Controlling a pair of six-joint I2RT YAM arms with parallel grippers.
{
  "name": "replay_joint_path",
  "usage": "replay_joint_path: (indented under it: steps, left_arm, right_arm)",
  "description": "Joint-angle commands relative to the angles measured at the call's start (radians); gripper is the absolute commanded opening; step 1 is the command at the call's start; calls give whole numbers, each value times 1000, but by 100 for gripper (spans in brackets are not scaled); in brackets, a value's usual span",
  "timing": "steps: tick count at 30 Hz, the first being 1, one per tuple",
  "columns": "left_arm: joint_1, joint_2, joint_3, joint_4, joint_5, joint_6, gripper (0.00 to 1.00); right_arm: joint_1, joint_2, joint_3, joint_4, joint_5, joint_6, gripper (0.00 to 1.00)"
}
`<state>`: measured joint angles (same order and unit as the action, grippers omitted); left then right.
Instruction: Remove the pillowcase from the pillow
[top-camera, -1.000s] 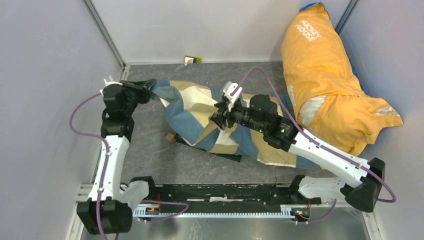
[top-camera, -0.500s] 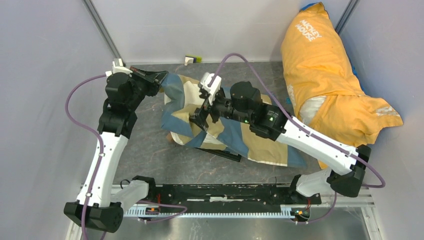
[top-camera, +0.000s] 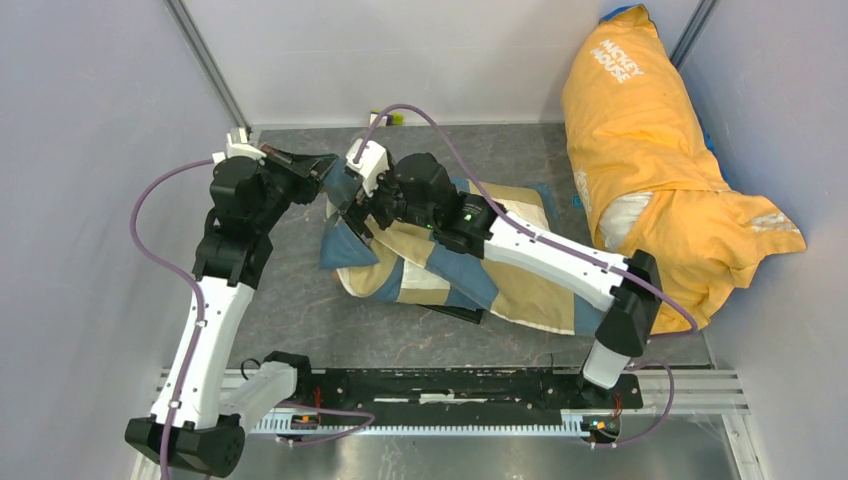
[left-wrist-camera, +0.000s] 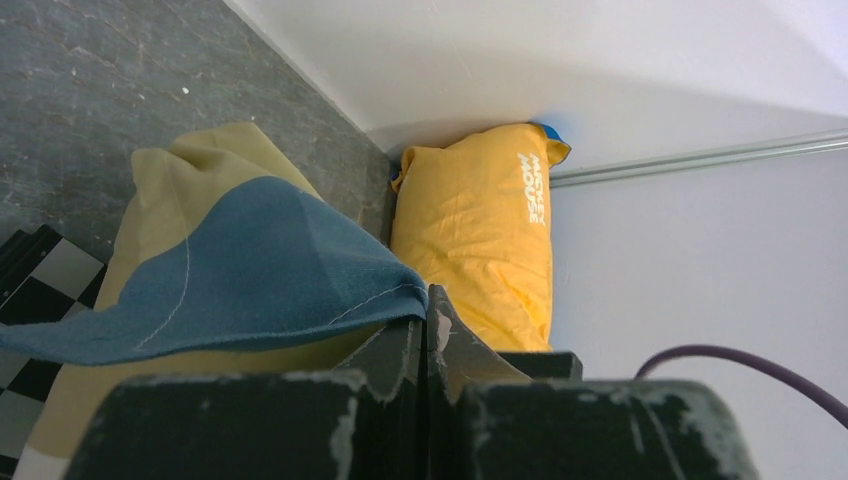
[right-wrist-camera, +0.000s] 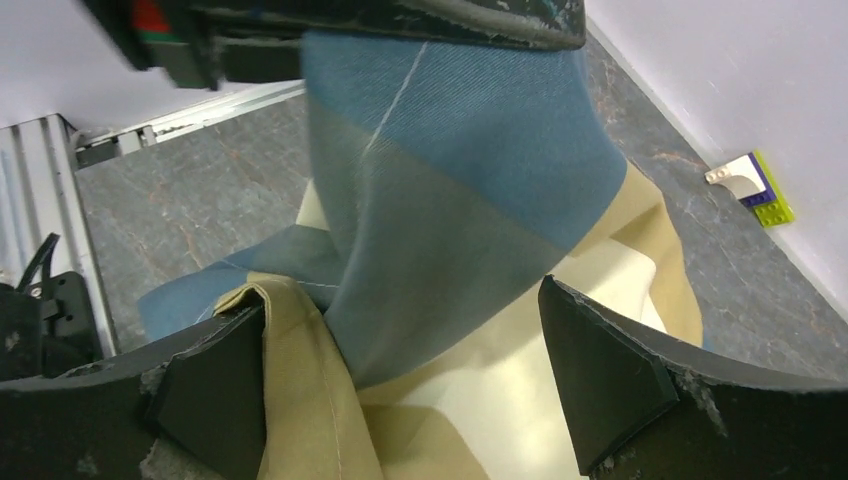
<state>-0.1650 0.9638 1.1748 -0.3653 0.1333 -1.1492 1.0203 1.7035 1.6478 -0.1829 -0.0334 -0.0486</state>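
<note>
The blue, tan and cream checked pillowcase (top-camera: 470, 280) lies across the middle of the floor, its left end lifted. My left gripper (top-camera: 322, 166) is shut on its blue corner, seen in the left wrist view (left-wrist-camera: 428, 300) with the hem (left-wrist-camera: 250, 260) draping off the jaws. My right gripper (top-camera: 348, 210) is open just beside the left one. In the right wrist view (right-wrist-camera: 400, 305) its fingers straddle a hanging blue fold (right-wrist-camera: 450, 200) and a tan fold without closing. The cover hangs thin and limp; I see no pillow inside it.
The big orange Mickey Mouse bundle (top-camera: 650, 150) leans in the back right corner. A black-and-white checkerboard (left-wrist-camera: 40, 290) lies under the pillowcase, its edge showing at the front (top-camera: 450, 310). A small toy block (right-wrist-camera: 750, 185) sits by the back wall. Walls close in on three sides.
My right arm has swung left across the pillowcase to right beside the left gripper. The left gripper kept its hold on the corner and shifted right. The cloth's left end bunched up.
</note>
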Motion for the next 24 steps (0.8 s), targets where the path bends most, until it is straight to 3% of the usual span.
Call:
replay_joint_path:
  steps: [1, 2, 3, 8, 9, 13, 18, 21, 24]
  left_arm:
    - [-4, -54, -25, 71, 51, -8, 2]
    - [-4, -58, -36, 74, 58, -13, 2]
    - [-4, -62, -45, 77, 67, -19, 2]
    - [-4, -73, -69, 78, 74, -9, 6]
    - [-5, -73, -69, 69, 62, -1, 13]
    - [-2, -84, -64, 22, -17, 47, 41]
    - [1, -126, -74, -85, -169, 116, 86]
    - [1, -167, -101, -135, -266, 165, 98]
    - [1, -204, -154, -130, -305, 203, 100]
  right_arm:
    - [2, 40, 78, 147, -9, -13, 98]
    - [2, 52, 80, 163, -26, -13, 93]
    - [2, 58, 73, 189, -43, -8, 81]
    - [2, 17, -39, 321, -9, 46, 6]
    - [0, 1, -61, 344, 14, 47, 0]
    - [-31, -67, -127, 380, 117, 134, 0]
    - [-193, -95, -194, 385, 47, 378, 0]
    - [-321, -135, -351, 509, -58, 541, 0]
    - [-415, -158, -510, 642, -139, 676, 0]
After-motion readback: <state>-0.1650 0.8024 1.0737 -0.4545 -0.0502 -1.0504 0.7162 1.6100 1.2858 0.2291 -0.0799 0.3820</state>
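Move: The right hand's open fingers point left around the pillowcase fold that hangs from the left hand, and the middle of the fold is about 3 cm to their left and 1 cm farther out, level in height. The chessboard lies some 31 cm below the right hand, about 11 cm to its right and 1 cm nearer the base; the trailing cloth lies roughly 28 cm right, level fore and aft and 30 cm lower. The left hand still grips the corner, with the fold 4 cm back, 1 cm right and 7 cm below. The right hand eases about 2.5 cm farther left and shuts its fingers on the hanging fold, while the left hand, still pinching the corner, sinks a little and then opens wide to let go, drawing off a few centimetres back and left. With the cloth pinched, the right hand then swings off quickly to the right by some 12 cm and forward by about 9, away from the left hand, sinking slightly at the end as its wrist tilts and turns clockwise by roughly 20 degrees. ##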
